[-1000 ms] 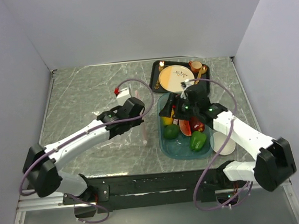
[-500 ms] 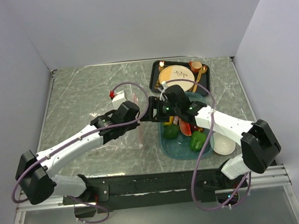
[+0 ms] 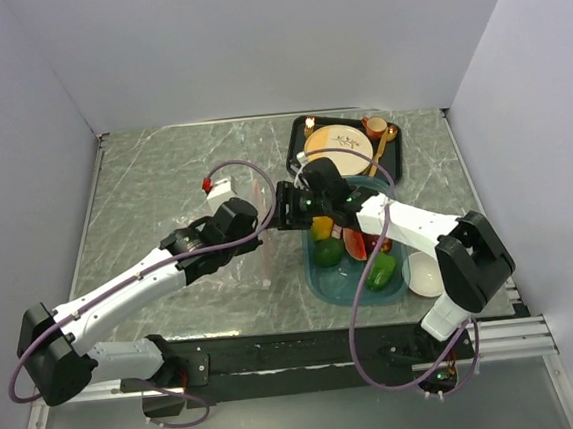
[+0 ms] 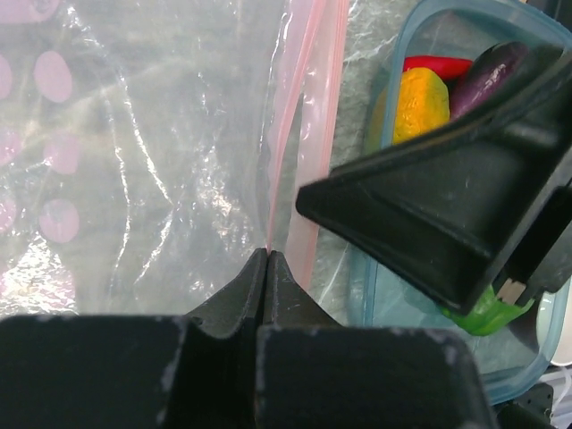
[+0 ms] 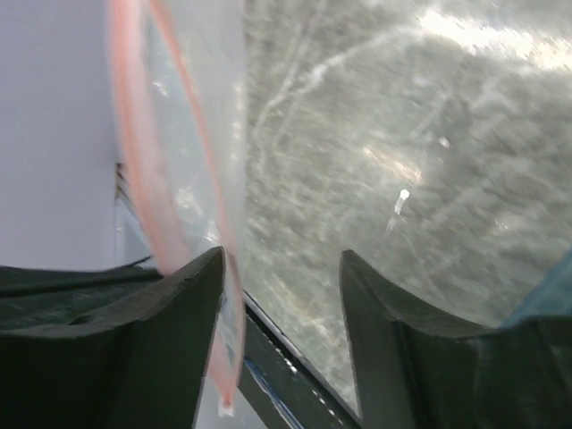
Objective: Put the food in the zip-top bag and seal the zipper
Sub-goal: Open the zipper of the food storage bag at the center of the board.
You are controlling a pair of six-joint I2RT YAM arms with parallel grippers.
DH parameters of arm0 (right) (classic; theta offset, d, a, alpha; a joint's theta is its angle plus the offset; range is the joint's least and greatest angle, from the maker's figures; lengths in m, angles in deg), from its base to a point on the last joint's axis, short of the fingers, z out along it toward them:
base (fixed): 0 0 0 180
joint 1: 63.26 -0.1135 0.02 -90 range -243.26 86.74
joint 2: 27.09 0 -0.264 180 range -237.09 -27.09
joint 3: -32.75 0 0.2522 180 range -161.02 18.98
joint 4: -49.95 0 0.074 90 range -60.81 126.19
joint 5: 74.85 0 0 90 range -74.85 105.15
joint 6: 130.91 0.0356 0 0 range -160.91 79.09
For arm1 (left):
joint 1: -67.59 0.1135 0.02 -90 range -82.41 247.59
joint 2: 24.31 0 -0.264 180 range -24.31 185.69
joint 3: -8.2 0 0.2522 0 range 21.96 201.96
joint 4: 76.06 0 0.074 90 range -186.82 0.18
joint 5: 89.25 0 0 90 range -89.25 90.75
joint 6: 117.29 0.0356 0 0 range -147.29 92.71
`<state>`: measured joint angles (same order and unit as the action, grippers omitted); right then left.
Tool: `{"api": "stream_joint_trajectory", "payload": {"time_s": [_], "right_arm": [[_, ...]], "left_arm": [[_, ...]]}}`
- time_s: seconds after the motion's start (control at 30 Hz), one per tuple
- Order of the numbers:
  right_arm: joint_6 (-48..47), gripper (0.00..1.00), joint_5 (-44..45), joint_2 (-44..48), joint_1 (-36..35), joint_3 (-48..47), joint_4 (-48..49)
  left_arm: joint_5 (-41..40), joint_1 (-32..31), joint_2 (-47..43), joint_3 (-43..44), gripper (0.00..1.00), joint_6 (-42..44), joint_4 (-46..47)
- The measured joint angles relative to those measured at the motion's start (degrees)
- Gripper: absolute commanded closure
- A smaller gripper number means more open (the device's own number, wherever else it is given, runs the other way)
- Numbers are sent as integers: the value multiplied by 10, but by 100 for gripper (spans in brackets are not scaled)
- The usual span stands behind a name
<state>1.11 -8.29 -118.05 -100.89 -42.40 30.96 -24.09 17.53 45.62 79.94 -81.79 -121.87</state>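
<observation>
The clear zip-top bag [image 3: 252,240] lies left of the teal tray, and its pink zipper [image 3: 267,261] runs toward the front. My left gripper [image 3: 261,227] is shut on one lip of the zipper [image 4: 317,134], with the bag [image 4: 134,161] spread beyond the jaws. My right gripper [image 3: 279,211] is open and empty at the bag's mouth. In the right wrist view the pink strip [image 5: 134,161] hangs beside its left finger [image 5: 179,313]. The food sits in the tray: green peppers [image 3: 327,252] [image 3: 379,270], a watermelon slice [image 3: 354,244], a yellow piece [image 4: 420,103] and a purple piece [image 4: 492,71].
The teal oval tray [image 3: 318,284] stands right of the bag. A black tray with a tan plate [image 3: 333,148], gold cutlery and an orange cup [image 3: 375,126] is at the back. A white bowl [image 3: 424,275] sits at the front right, under the right arm.
My right gripper has moved left from above the tray of food to the bag's mouth. My left gripper has shifted a little forward and left, still holding the zipper.
</observation>
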Motion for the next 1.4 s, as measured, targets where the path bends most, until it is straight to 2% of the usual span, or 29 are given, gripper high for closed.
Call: {"api": "stream_joint_trajectory", "payload": {"time_s": [0.1,0.17,0.2,0.3,0.43,0.53,0.8,1.1,1.23,1.3,1.37,1.4], "right_arm": [[-1,42,-7,-10,0,-13,9],[-1,52,-16,-23,0,-23,13],[-1,67,-20,-28,0,-26,16],[-4,95,-27,-45,0,-33,16],[-6,100,-19,-55,0,-34,6],[-10,100,8,-56,0,-35,-13],[-12,100,92,-63,0,-46,-64],[-5,99,118,-66,-9,-54,-70],[-5,99,112,-66,-9,-54,-65],[-5,99,109,-66,-9,-54,-64],[-5,99,106,-66,-9,-54,-64],[-4,99,103,-66,-9,-54,-64]], "left_arm": [[5,0,0,0,99,4,0],[9,0,0,0,99,7,1],[11,0,0,0,99,8,1],[14,0,0,0,99,10,1],[8,0,0,0,99,9,-4],[-11,0,-6,0,99,3,-22],[-95,7,-51,23,99,-26,-133],[-88,44,-129,23,96,-21,-142],[-64,47,-118,19,83,-7,-113],[-55,47,-100,18,81,-3,-99],[-43,48,-81,14,67,2,-82],[-38,48,-76,12,67,5,-76]]}}
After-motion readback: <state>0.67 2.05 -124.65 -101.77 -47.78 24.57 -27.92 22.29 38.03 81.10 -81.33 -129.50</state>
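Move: My left fingers are shut on the bag's left zipper lip; the bag body spreads about 8 cm left of that hand, some 5 cm ahead and 10 below. The right lip runs about 2 cm ahead and 2 to the right of my left hand. From my half-open right hand that lip lies roughly 2 cm back and 1 left, level with it; the food bin is about 19 cm right, 5 back, 12 lower, its yellow fruit 11 right, 1 back. I ease my right hand a little forward-left and shut it, pinching the right zipper lip, then draw down, rightward and slightly forward. My left hand, still on the other lip at first, sweeps about 9 cm left over the bag and rises 5, turning counter-clockwise, then comes partway back right and down as its fingers start to open, clear of the bag. ##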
